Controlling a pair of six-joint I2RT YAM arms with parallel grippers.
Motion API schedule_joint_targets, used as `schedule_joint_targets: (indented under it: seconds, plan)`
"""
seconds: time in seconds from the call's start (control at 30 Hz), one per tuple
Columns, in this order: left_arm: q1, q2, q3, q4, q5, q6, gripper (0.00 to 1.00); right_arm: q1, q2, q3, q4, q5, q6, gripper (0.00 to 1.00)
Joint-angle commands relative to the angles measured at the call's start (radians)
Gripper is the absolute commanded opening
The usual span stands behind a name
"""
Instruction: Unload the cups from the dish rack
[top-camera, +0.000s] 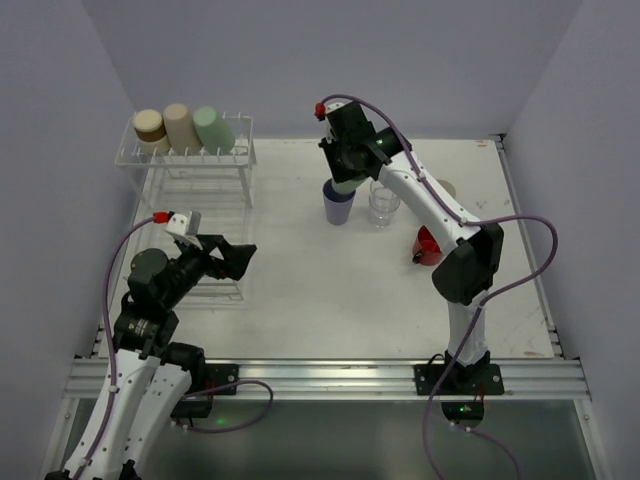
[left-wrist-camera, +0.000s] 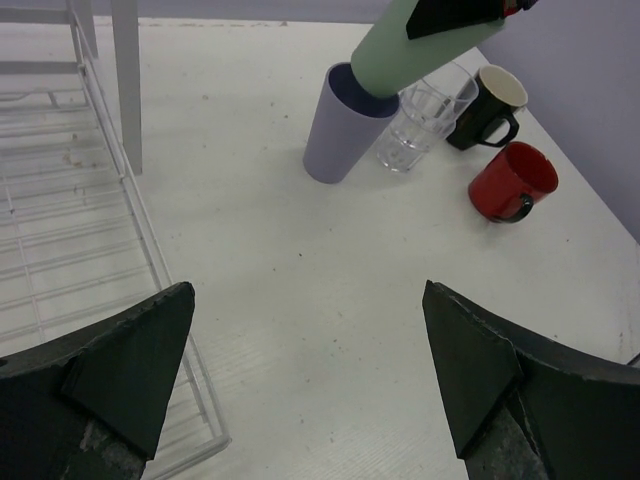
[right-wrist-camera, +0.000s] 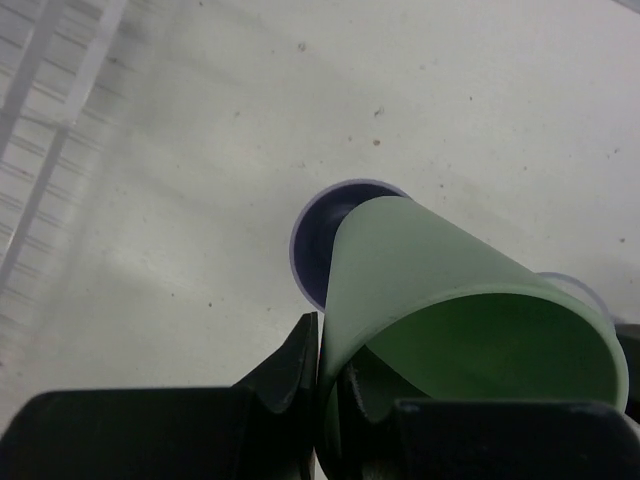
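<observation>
The white wire dish rack (top-camera: 190, 195) stands at the back left, and its raised shelf holds a tan-brown cup (top-camera: 150, 124), a beige cup (top-camera: 181, 125) and a pale green cup (top-camera: 215, 128). My right gripper (right-wrist-camera: 330, 390) is shut on the wall of another pale green cup (right-wrist-camera: 440, 300), one finger inside and one outside. That cup hangs tilted with its base at the mouth of a purple cup (right-wrist-camera: 315, 240) standing on the table. My left gripper (left-wrist-camera: 310, 370) is open with nothing in it, high over the table beside the rack's (left-wrist-camera: 60, 220) near end.
A clear glass (left-wrist-camera: 425, 125) stands just right of the purple cup (left-wrist-camera: 345, 125). Further right are a black mug with a cream inside (left-wrist-camera: 487, 105) and a red mug (left-wrist-camera: 512, 180) standing upright. The right arm (top-camera: 440, 215) stretches over that area.
</observation>
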Motion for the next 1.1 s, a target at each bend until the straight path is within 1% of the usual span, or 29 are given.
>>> schedule_joint_targets:
  seconds: [0.0, 0.3, 0.53, 0.63, 0.73, 0.77, 0.8, 0.87, 0.9, 1.0, 1.03, 1.07]
  plan:
    - [-0.009, -0.004, 0.024, -0.024, -0.031, 0.030, 1.00, 0.003, 0.017, 0.084, -0.121, 0.002, -0.074, 0.00]
    - [-0.008, 0.004, 0.027, -0.021, -0.038, 0.030, 1.00, 0.014, 0.054, 0.046, -0.097, -0.043, -0.074, 0.00]
    - [-0.008, 0.002, 0.032, -0.025, -0.057, 0.031, 1.00, 0.023, 0.145, 0.058, -0.072, -0.064, -0.077, 0.00]
    - [-0.006, -0.011, 0.038, -0.025, -0.113, 0.033, 1.00, 0.025, 0.159, 0.067, -0.058, -0.055, -0.077, 0.07]
    - [-0.006, -0.021, 0.039, 0.007, -0.146, 0.018, 1.00, 0.026, 0.148, 0.067, -0.037, -0.049, -0.076, 0.25]
    - [-0.006, -0.012, 0.049, 0.008, -0.159, 0.008, 1.00, 0.026, 0.142, 0.067, -0.031, -0.044, -0.075, 0.32]
    - [-0.006, -0.002, 0.059, 0.007, -0.166, 0.007, 1.00, 0.026, 0.124, 0.064, -0.014, -0.040, -0.074, 0.43]
    - [-0.006, 0.031, 0.107, 0.004, -0.194, -0.008, 1.00, 0.026, 0.098, 0.058, 0.008, -0.038, -0.065, 0.50]
    - [-0.008, 0.047, 0.127, 0.004, -0.202, -0.015, 1.00, 0.026, 0.064, 0.053, 0.035, -0.043, -0.060, 0.60]
    - [-0.006, 0.111, 0.226, 0.007, -0.234, -0.029, 1.00, 0.034, -0.016, 0.020, 0.099, -0.060, -0.045, 0.71]
    - [-0.006, 0.154, 0.258, 0.002, -0.245, -0.029, 1.00, 0.038, -0.039, 0.009, 0.118, -0.072, -0.036, 0.76]
    - [-0.006, 0.177, 0.298, -0.010, -0.283, -0.032, 1.00, 0.041, -0.065, -0.008, 0.133, -0.075, -0.031, 0.77]
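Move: The right hand holds the green cup, its base already at the mouth of the purple cup, which stands about 4 cm ahead of that hand, 2 cm to its right and some 16 cm below. The clear glasses stand roughly 11 cm to the right of the purple cup and level with it, the red mug about 22 cm right of it and 11 cm nearer. From the empty left hand the purple cup lies some 25 cm ahead, 20 cm right and 16 cm below. The right hand lowers the green cup about 9 cm down into the purple cup, easing in a couple of centimetres to the left and tipping the fingers roughly 10 degrees further down, then opens them to let go of the rim and rises about 4 cm clear with the fingers wide apart. Late on, the empty, open left hand lifts about 5 cm while reaching forward and slightly left, turning some 10 degrees counter-clockwise towards the dish rack. ##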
